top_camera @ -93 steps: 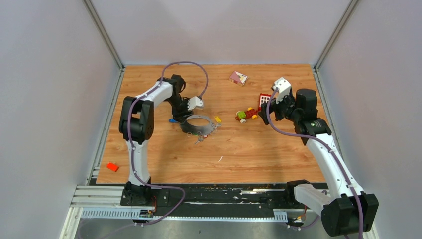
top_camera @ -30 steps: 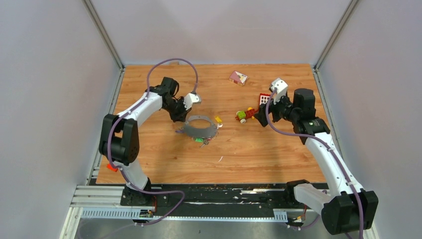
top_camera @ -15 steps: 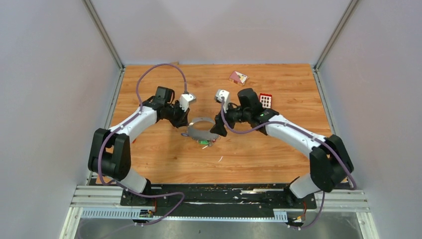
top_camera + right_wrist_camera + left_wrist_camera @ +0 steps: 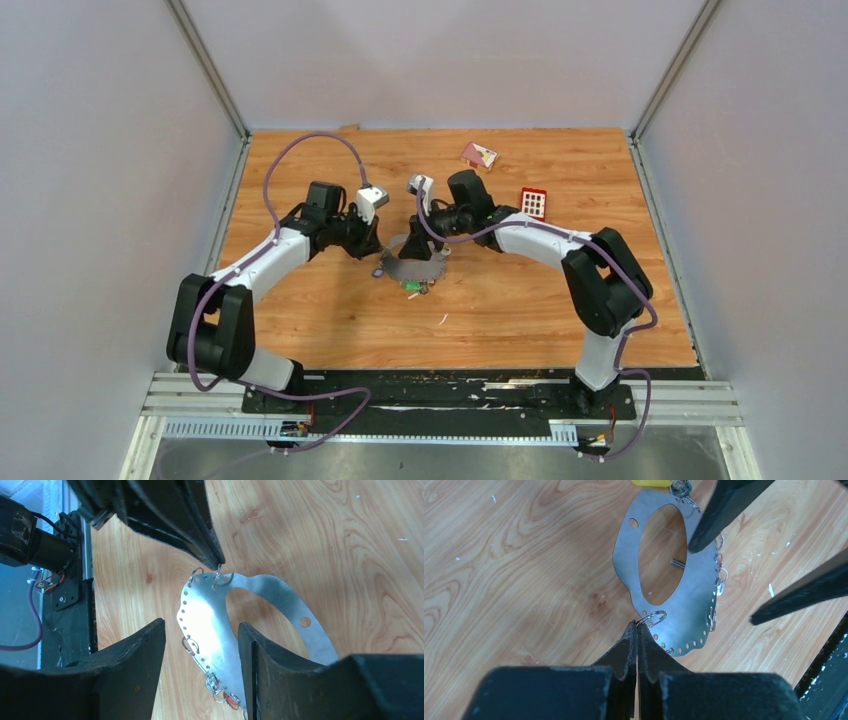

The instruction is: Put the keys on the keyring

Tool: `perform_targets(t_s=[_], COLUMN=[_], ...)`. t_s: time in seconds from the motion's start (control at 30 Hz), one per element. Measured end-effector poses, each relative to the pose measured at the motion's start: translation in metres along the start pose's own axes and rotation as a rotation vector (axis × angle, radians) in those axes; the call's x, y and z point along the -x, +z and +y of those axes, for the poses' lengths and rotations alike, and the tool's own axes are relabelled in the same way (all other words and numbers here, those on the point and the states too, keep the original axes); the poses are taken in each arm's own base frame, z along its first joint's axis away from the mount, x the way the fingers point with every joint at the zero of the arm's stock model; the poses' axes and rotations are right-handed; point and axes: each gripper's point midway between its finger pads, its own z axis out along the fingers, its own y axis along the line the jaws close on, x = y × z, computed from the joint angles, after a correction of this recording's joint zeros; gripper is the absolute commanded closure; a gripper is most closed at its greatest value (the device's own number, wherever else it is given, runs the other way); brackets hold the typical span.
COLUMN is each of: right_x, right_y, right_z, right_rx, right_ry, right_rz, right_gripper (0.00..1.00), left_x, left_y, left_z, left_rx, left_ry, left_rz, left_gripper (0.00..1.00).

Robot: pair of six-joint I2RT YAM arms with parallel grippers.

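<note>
The keyring (image 4: pixel 404 268), a flat grey metal loop with small holes along its rim, lies mid-table. My left gripper (image 4: pixel 638 626) is shut on a small wire ring (image 4: pixel 653 617) hooked into the keyring's (image 4: pixel 694 605) edge. My right gripper (image 4: pixel 200 626) is open, its fingers (image 4: pixel 724 510) standing either side of the keyring's (image 4: pixel 280 600) rim. The keys (image 4: pixel 212 682) hang as a silvery cluster on that rim, with a red-orange tag (image 4: pixel 228 698) beside them. A yellow tag (image 4: pixel 651 482) shows at the keyring's far end. In the top view both grippers, left (image 4: pixel 380 252) and right (image 4: pixel 424 246), meet over the loop.
A red block with a white grid (image 4: pixel 533 203) lies behind the right arm. A pink box (image 4: pixel 479 155) sits near the back wall. A small white scrap (image 4: pixel 442 320) lies toward the front. The enclosure's walls close in three sides.
The right arm has swung left from the red block's side to the keyring, and its jaws have narrowed. The left gripper closed at the loop's left edge and its arm rose.
</note>
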Motion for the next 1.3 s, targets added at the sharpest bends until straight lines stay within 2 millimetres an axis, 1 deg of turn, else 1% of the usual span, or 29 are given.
perform_targets(t_s=[0.17, 0.3, 0.4, 0.8, 1.03, 1.3], right_x=[-0.002, -0.007, -0.009, 0.005, 0.005, 0.002], right_y=[0.012, 0.018, 0.022, 0.033, 0.039, 0.039], right_z=[-0.004, -0.005, -0.005, -0.008, -0.007, -0.006], right_rx=[0.029, 0.048, 0.059, 0.079, 0.086, 0.087], right_ry=[0.064, 0.102, 0.123, 0.128, 0.129, 0.138], right_rz=[0.004, 0.010, 0.016, -0.001, 0.007, 0.018], right_gripper=[0.50, 0.51, 0.52, 0.58, 0.66, 0.76], left_x=[0.006, 0.012, 0.013, 0.010, 0.011, 0.011], left_y=[-0.005, -0.005, -0.005, -0.003, -0.003, -0.003], left_z=[-0.003, -0.003, -0.003, -0.008, -0.010, -0.010], left_rx=[0.009, 0.014, 0.013, -0.006, -0.017, -0.019], left_ry=[-0.011, -0.016, -0.024, -0.066, -0.074, -0.077], left_rz=[-0.037, -0.060, -0.067, -0.070, -0.072, -0.072], left_gripper=[1.00, 1.00, 1.00, 1.00, 1.00, 1.00])
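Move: The small metal ring pinched at the left fingertips, barely 1 cm beyond the left hand point, lies about 5 cm to the right hand's left, 1 cm ahead and 3 cm lower. The grey plate's middle is nearly under the right hand, some 8 cm down. On the table, counted from the right hand, the green key lies 6 cm back and level sideways, the blue key 3 cm back and 7 cm left. Right hand eases left about 3.5 cm, dipping slightly, fingers half closing around the ring the left keeps pinched. ##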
